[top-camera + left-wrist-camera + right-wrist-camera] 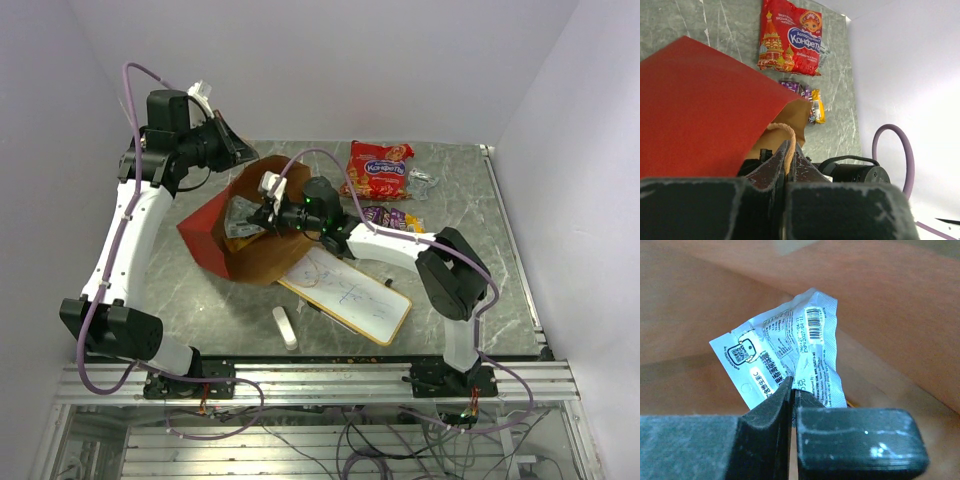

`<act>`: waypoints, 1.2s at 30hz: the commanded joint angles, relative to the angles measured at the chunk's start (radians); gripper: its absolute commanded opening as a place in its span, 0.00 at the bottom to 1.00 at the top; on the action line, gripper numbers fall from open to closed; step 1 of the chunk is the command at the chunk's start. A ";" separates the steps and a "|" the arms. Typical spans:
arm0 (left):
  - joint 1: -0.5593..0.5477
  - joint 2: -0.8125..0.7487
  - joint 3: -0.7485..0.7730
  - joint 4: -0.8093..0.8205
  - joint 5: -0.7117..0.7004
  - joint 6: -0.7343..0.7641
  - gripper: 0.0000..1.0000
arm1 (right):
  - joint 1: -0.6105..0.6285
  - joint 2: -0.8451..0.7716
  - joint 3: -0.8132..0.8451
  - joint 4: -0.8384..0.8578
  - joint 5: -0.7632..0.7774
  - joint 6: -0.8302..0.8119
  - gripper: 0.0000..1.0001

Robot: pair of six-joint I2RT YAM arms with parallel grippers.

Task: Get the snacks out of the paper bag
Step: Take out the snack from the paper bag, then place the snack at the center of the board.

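The red paper bag (205, 232) lies tilted on the table, its brown kraft mouth facing up and right. My left gripper (242, 155) is shut on the bag's twisted cord handle; the left wrist view shows its jaws (790, 146) pinching the cord beside the red wall (700, 110). Inside the bag, my right gripper (252, 215) is shut on a silvery white printed wrapper (785, 340), with kraft paper (890, 300) all around. Outside the bag lie a red-orange packet with blue lettering (378, 168), purple and yellow candy packs (392, 217) and a small silvery wrapper (422, 183).
A white whiteboard (347, 295) lies in front of the bag, under the right arm. A small white eraser stick (285, 328) lies near the table's front edge. Walls close in the table at the back and right.
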 commanded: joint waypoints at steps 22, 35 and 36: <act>0.021 -0.017 -0.059 0.027 0.011 -0.005 0.07 | -0.206 -0.631 -0.433 -0.040 0.821 -0.016 0.00; 0.022 0.005 -0.052 0.011 0.047 0.003 0.07 | -0.631 -0.371 -0.258 -0.275 0.825 0.301 0.00; 0.022 0.003 -0.055 0.016 0.052 -0.003 0.07 | -0.649 -0.347 -0.252 -0.268 0.816 0.305 0.00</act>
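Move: About 48 cm to the right hand's right, 28 cm ahead and 19 cm below lies the clear packet, by which the held silver packet is to go. The red candy bag is some 35 cm right and 34 cm ahead of that hand, the purple snacks 36 cm right and 15 cm ahead, both roughly 19 cm down. From the left hand the clear packet lies about 50 cm right, 25 cm ahead and 35 cm below. Carrying the silver packet, still pinched in shut fingers, out of the paper bag's mouth, the right hand first lifts about 6 cm while drawing to its right, then swings right and forward past the purple snacks towards the clear packet, sinking near the end; in all some 40 cm right and 15 forward, wrist turning clockwise until the fingers point forward. The left hand keeps its grip on the handle cord, easing down slightly. ##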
